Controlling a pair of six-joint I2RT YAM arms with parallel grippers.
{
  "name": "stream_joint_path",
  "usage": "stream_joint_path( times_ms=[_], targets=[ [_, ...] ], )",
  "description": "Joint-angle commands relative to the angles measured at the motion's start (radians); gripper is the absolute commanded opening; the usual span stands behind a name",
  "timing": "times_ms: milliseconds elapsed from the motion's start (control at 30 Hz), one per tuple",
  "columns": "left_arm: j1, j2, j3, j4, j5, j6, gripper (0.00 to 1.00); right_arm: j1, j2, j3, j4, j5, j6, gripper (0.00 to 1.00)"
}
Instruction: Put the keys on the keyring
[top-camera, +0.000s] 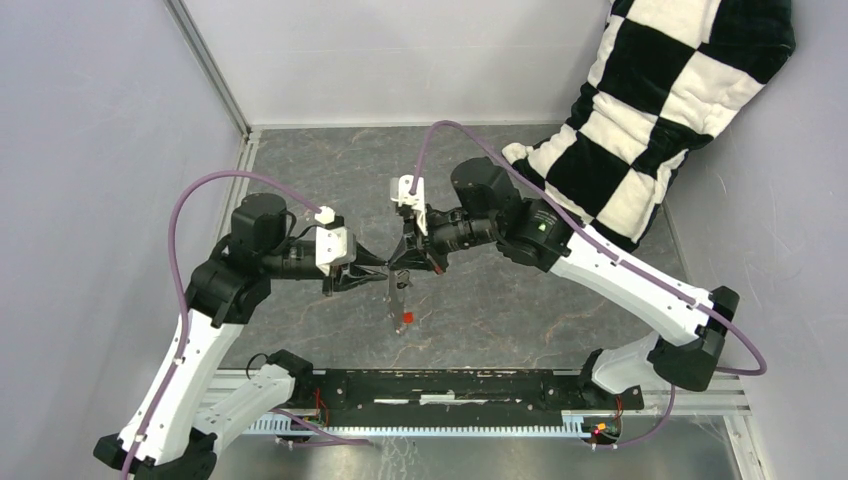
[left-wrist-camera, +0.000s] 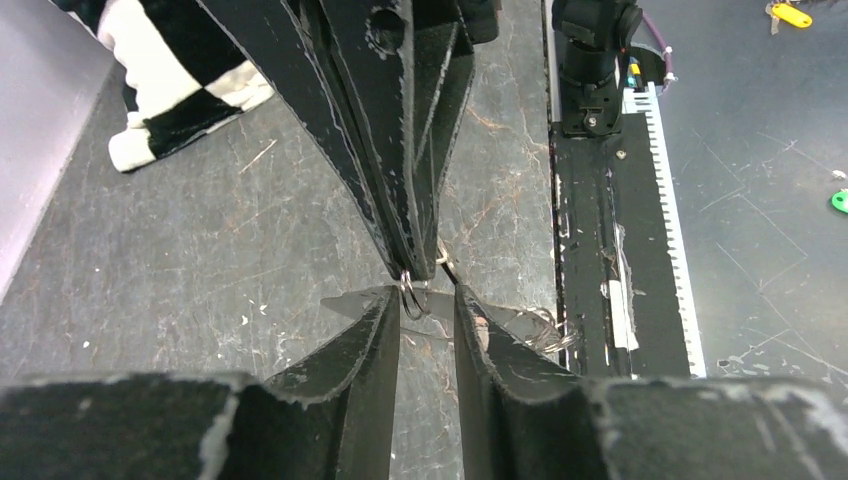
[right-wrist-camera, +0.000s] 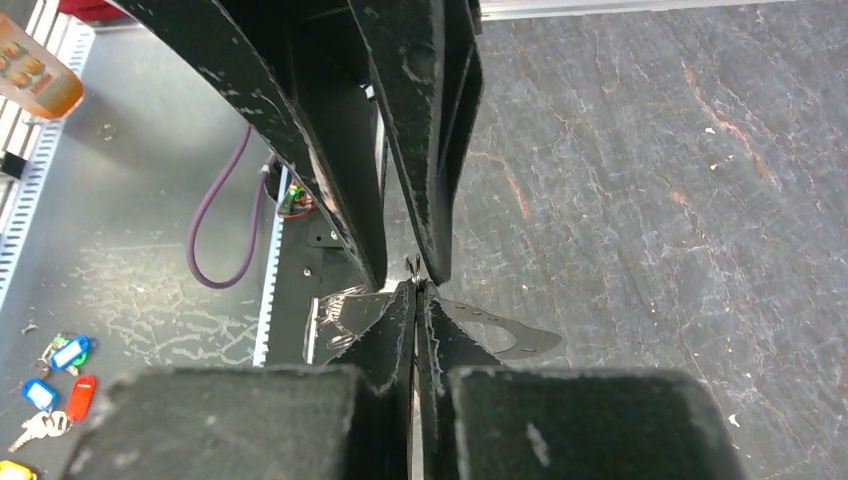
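Observation:
Both grippers meet tip to tip above the middle of the table. My right gripper (right-wrist-camera: 417, 288) (top-camera: 408, 260) is shut on a small wire loop of the keyring (left-wrist-camera: 412, 298). My left gripper (left-wrist-camera: 427, 298) (top-camera: 375, 268) faces it with its fingers apart, and the loop sits at the mouth of that gap. A flat grey metal piece with small holes (right-wrist-camera: 505, 338) shows just behind the fingertips. In the top view a slim metal strip runs from the grippers toward the key with the red head (top-camera: 405, 318). The black key is out of view.
A black-and-white chequered cushion (top-camera: 660, 100) lies at the back right corner. A black rail (top-camera: 450, 390) runs along the near edge between the arm bases. Coloured key tags (right-wrist-camera: 60, 370) lie on the grey surface beyond that rail.

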Motion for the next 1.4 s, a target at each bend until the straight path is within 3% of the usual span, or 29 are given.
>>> stream_joint_path(
  times_ms=[0,133,333,500,767,867,1067,1367],
  targets=[
    [0.001,0.018,0.042,-0.030,0.000,0.057,0.32,0.029,0.036,0.119,-0.104,0.064,-0.072,0.00],
    [0.001,0.021,0.040,-0.036,0.003,0.063,0.24,0.045,0.072,0.184,-0.157,0.079,-0.091,0.00],
    [0.001,0.027,0.045,-0.104,0.007,0.139,0.02,0.057,0.112,0.259,-0.203,0.084,-0.105,0.00],
    [0.001,0.004,0.026,-0.059,0.005,0.124,0.02,0.047,0.053,0.193,-0.089,0.089,-0.033,0.17],
    [0.001,-0.131,-0.141,0.432,-0.038,-0.350,0.02,-0.022,-0.147,-0.095,0.253,0.071,0.165,0.46],
    [0.001,-0.138,-0.152,0.509,-0.035,-0.419,0.02,-0.028,-0.204,-0.189,0.339,0.084,0.206,0.56],
    [0.001,-0.135,-0.148,0.556,0.001,-0.457,0.02,-0.032,-0.253,-0.316,0.474,0.063,0.283,0.62],
    [0.001,-0.138,-0.133,0.558,0.047,-0.434,0.02,-0.032,-0.287,-0.381,0.567,0.034,0.324,0.61]
  ],
)
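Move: A small ring is still pinched in the right fingertips, about 1 cm left of the right hand point, and it hangs between the half-open left fingers, roughly 1 cm right of the left hand point and 1 cm below. From the left hand, the middle of the hanging metal plate is some 6 cm down, 2 cm back and 1 cm right, and a red key tag is about 9 cm down, 3 cm back and 2 cm right. The small ring is handed over: the left hand dips about 1 cm and shuts its fingers on it while the right keeps its pinch and edges slightly down and left. The right fingers then open wide and back off to the right and up, sinking a little last and tilting up towards level, as the left lifts the ring some 6 cm, its fingers tipping up about 20 degrees. ##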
